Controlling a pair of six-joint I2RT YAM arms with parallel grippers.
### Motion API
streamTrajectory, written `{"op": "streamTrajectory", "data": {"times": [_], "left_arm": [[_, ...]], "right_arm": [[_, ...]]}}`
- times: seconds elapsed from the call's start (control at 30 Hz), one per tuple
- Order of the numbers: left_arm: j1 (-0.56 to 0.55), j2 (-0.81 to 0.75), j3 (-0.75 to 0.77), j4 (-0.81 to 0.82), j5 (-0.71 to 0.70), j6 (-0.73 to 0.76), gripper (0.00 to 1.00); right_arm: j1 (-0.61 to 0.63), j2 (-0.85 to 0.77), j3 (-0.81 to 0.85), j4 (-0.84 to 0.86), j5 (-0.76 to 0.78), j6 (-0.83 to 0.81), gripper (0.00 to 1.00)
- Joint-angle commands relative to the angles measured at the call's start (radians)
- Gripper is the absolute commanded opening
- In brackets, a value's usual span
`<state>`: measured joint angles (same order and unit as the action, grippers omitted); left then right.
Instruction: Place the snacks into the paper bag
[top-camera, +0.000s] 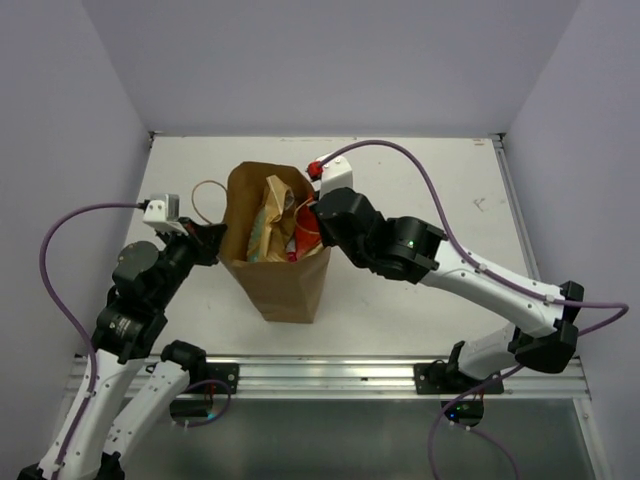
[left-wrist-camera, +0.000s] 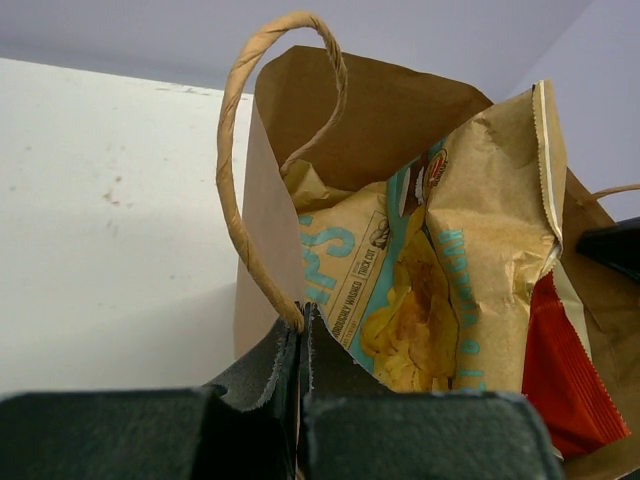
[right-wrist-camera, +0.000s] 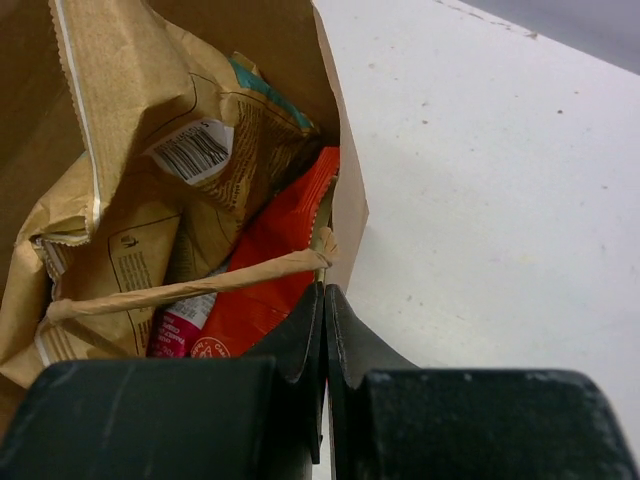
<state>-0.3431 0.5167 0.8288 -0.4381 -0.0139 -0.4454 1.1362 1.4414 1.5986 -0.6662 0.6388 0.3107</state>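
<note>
The brown paper bag (top-camera: 285, 290) stands upright and open in the middle of the table. The large tan packet (top-camera: 265, 225) sticks up out of it, with a red packet (top-camera: 305, 238) beside it. My left gripper (top-camera: 214, 241) is shut on the bag's left rim (left-wrist-camera: 300, 312), at the foot of a twine handle (left-wrist-camera: 238, 170). My right gripper (top-camera: 317, 213) is shut on the right rim (right-wrist-camera: 325, 290), by the other handle (right-wrist-camera: 180, 290). Inside I see the tan packet (right-wrist-camera: 150, 150), a red-orange packet (right-wrist-camera: 275, 265) and part of the magenta packet (right-wrist-camera: 180, 330). The tan packet (left-wrist-camera: 480, 240) and a red one (left-wrist-camera: 570, 385) also show in the left wrist view.
White table (top-camera: 420, 190) with lilac walls at the back and both sides. A metal rail (top-camera: 330, 372) runs along the near edge, where the arm bases are bolted. No loose packets show on the table.
</note>
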Motion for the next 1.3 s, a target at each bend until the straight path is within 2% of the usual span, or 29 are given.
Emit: {"op": "streamTrajectory", "data": {"times": [0.0,0.2,0.43,0.53,0.67,0.7,0.73,0.77,0.87,0.9,0.93,0.97,1.07,1.1,1.27], "left_arm": [[-0.005,-0.011,-0.029,0.285,0.121,-0.113,0.00],[-0.011,0.020,-0.079,0.363,0.143,-0.145,0.00],[-0.069,0.075,-0.112,0.421,0.088,-0.148,0.00],[-0.172,0.098,-0.122,0.421,0.019,-0.135,0.00],[-0.314,0.143,-0.116,0.473,-0.150,-0.112,0.00],[-0.342,0.154,-0.105,0.476,-0.175,-0.104,0.00],[-0.370,0.176,-0.099,0.480,-0.198,-0.096,0.00],[-0.423,0.187,-0.091,0.493,-0.236,-0.076,0.00],[-0.511,0.250,-0.028,0.504,-0.296,-0.029,0.00],[-0.530,0.267,0.011,0.510,-0.307,-0.012,0.15],[-0.548,0.296,0.033,0.518,-0.317,0.008,0.25],[-0.575,0.310,0.056,0.532,-0.340,0.043,0.45],[-0.615,0.350,0.171,0.541,-0.385,0.124,0.69],[-0.622,0.355,0.223,0.539,-0.396,0.140,0.79],[-0.625,0.338,0.316,0.468,-0.503,0.191,0.81]], "right_arm": [[-0.015,-0.104,0.040,0.034,0.093,-0.019,0.00],[-0.088,-0.176,-0.038,0.022,0.070,0.004,0.00],[-0.165,-0.216,-0.121,0.022,0.029,0.018,0.00],[-0.197,-0.225,-0.150,0.025,0.009,0.024,0.00],[-0.228,-0.228,-0.167,0.028,-0.013,0.024,0.00],[-0.230,-0.228,-0.167,0.030,-0.017,0.019,0.04],[-0.230,-0.230,-0.167,0.033,-0.030,0.015,0.14],[-0.230,-0.234,-0.167,0.042,-0.040,0.001,0.43],[-0.230,-0.246,-0.157,0.083,-0.095,-0.039,0.84],[-0.228,-0.248,-0.149,0.097,-0.105,-0.051,0.85],[-0.230,-0.248,-0.126,0.102,-0.114,-0.065,0.86],[-0.230,-0.245,-0.112,0.102,-0.128,-0.087,0.86],[-0.230,-0.253,-0.053,0.085,-0.140,-0.119,0.99],[-0.230,-0.263,-0.043,0.082,-0.139,-0.122,0.99],[-0.230,-0.349,-0.011,0.054,-0.081,-0.107,0.99]]}}
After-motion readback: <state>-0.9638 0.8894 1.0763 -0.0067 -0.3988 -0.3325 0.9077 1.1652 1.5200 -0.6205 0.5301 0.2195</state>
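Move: At the left side of the bag's mouth the closed left fingers hold the handle root, and the right fingers pinch the opposite rim. The paper bag's middle lies about 10 cm right, 3 cm ahead and 14 cm below the left hand, and some 9 cm left, 2 cm back and 16 cm below the right. In its mouth, the brown chip packet is roughly 9 cm left of the right hand and 2 cm back; the red packet only 3 cm left, 3 cm back. Carrying the paper bag to the robot's right between them, both hands keep their pinch on its opposite sides, the left going about 15 cm and the right about 10 cm. The right opens first and the left follows, each letting go of the bag; the right then rises some 9 cm and the left about 12 cm, its fingertips tipping up. ##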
